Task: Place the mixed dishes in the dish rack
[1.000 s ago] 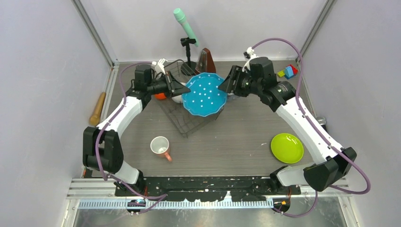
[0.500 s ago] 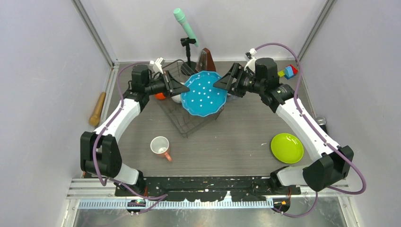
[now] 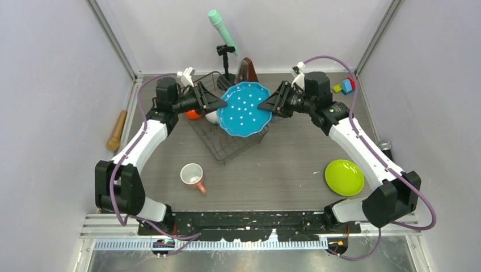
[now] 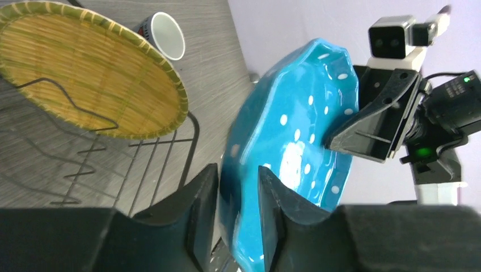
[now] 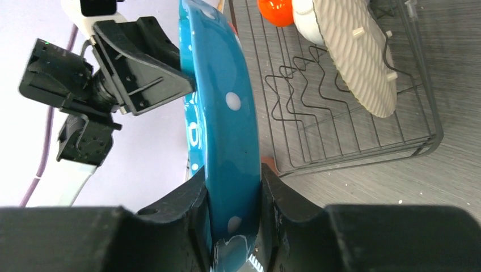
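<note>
The blue white-dotted plate (image 3: 244, 109) is roughly flat, face up, above the dish rack (image 3: 230, 144), held from both sides. My left gripper (image 3: 218, 105) (image 4: 238, 170) has its fingers on either side of the plate's left rim (image 4: 295, 141). Opposite it, my right gripper (image 3: 265, 105) (image 5: 233, 175) is shut on the right rim (image 5: 227, 107). The yellow woven-pattern plate (image 4: 85, 68) (image 5: 354, 62) leans in the rack (image 5: 351, 141) beside the orange bowl (image 3: 193, 115) and white bowl (image 3: 211, 118). A small grey mug (image 4: 164, 35) stands past the rack. The pink mug (image 3: 193, 177) and lime green plate (image 3: 344, 177) sit on the table.
A wooden rolling pin (image 3: 117, 130) lies along the left wall. The brown metronome (image 3: 245, 72) and a teal microphone on a stand (image 3: 221, 31) are at the back. Coloured blocks (image 3: 346, 86) sit at the back right.
The right gripper's jaws closed on the plate's right rim. The plate shifted slightly toward the back. The left gripper's jaws eased a little.
</note>
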Robot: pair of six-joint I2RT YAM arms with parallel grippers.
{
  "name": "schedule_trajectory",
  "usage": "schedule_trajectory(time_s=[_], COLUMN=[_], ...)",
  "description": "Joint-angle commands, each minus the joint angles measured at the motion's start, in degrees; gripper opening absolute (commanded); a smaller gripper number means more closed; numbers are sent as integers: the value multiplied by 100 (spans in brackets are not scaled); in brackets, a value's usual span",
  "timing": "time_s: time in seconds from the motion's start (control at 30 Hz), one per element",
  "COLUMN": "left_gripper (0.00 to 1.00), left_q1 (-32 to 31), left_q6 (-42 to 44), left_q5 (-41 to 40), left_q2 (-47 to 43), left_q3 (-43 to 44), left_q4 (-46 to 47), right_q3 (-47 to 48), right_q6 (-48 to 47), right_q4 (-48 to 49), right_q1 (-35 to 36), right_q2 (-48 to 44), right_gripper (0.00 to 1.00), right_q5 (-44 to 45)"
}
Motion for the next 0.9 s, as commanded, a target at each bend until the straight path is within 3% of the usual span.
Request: schedule_trajectory(time_s=[0.0,0.07,0.17,0.3,0.57,0.87], left_gripper=[47,64,78,89,91,96], left_q1=[47,84,158,197,197,203], left_q6=[253,561,1000,1728,2383,2633], left_q5=[-263,-598,-1082,-1736,-2959,-3353], left_q2=[-463,-625,-900,-1230,-1518,-1567], left_q3=[321,318,353,600,806,800], left_q4=[-408,-943,-1635,-2685,-4003,-4418], right_q3=[270,808,1305,1778,2923,3549], right_q6=[-285,-981,-1887,-2381,-3821,-4661], right_q4=[84,-572,-1176,-1417,-1544,-1307], right_q1=[16,312,641,987,1937,2113], right_q2=[-99,-9,286,632,1419,2135], right_gripper=[1,0,0,0,0,0], right_q5=[162,898,2018,2738,4122,4702])
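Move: In the rack, the free slot for the blue plate lies about 7 cm ahead, 10 cm left and 24 cm below the right hand; the standing basket plate is 11 cm ahead, 6 cm left, and the white bowl some 18 cm ahead, 19 cm left, both a little over 20 cm down. The grey mug is 21 cm ahead, 7 cm right. From the left hand, the blue plate's middle is about 7 cm right and 2 cm back, the slot 3 cm ahead, 3 cm right, 23 cm down. Opening wide, the left fingers let go of the blue plate's rim and the left hand draws away some 10 cm to the left, slightly back and finally down, its fingers tipping down. The right keeps its pinch, dips about 4 cm, then swings forward and left towards the slot, turning some 55 degrees so its fingers point forward-left and more steeply down. ##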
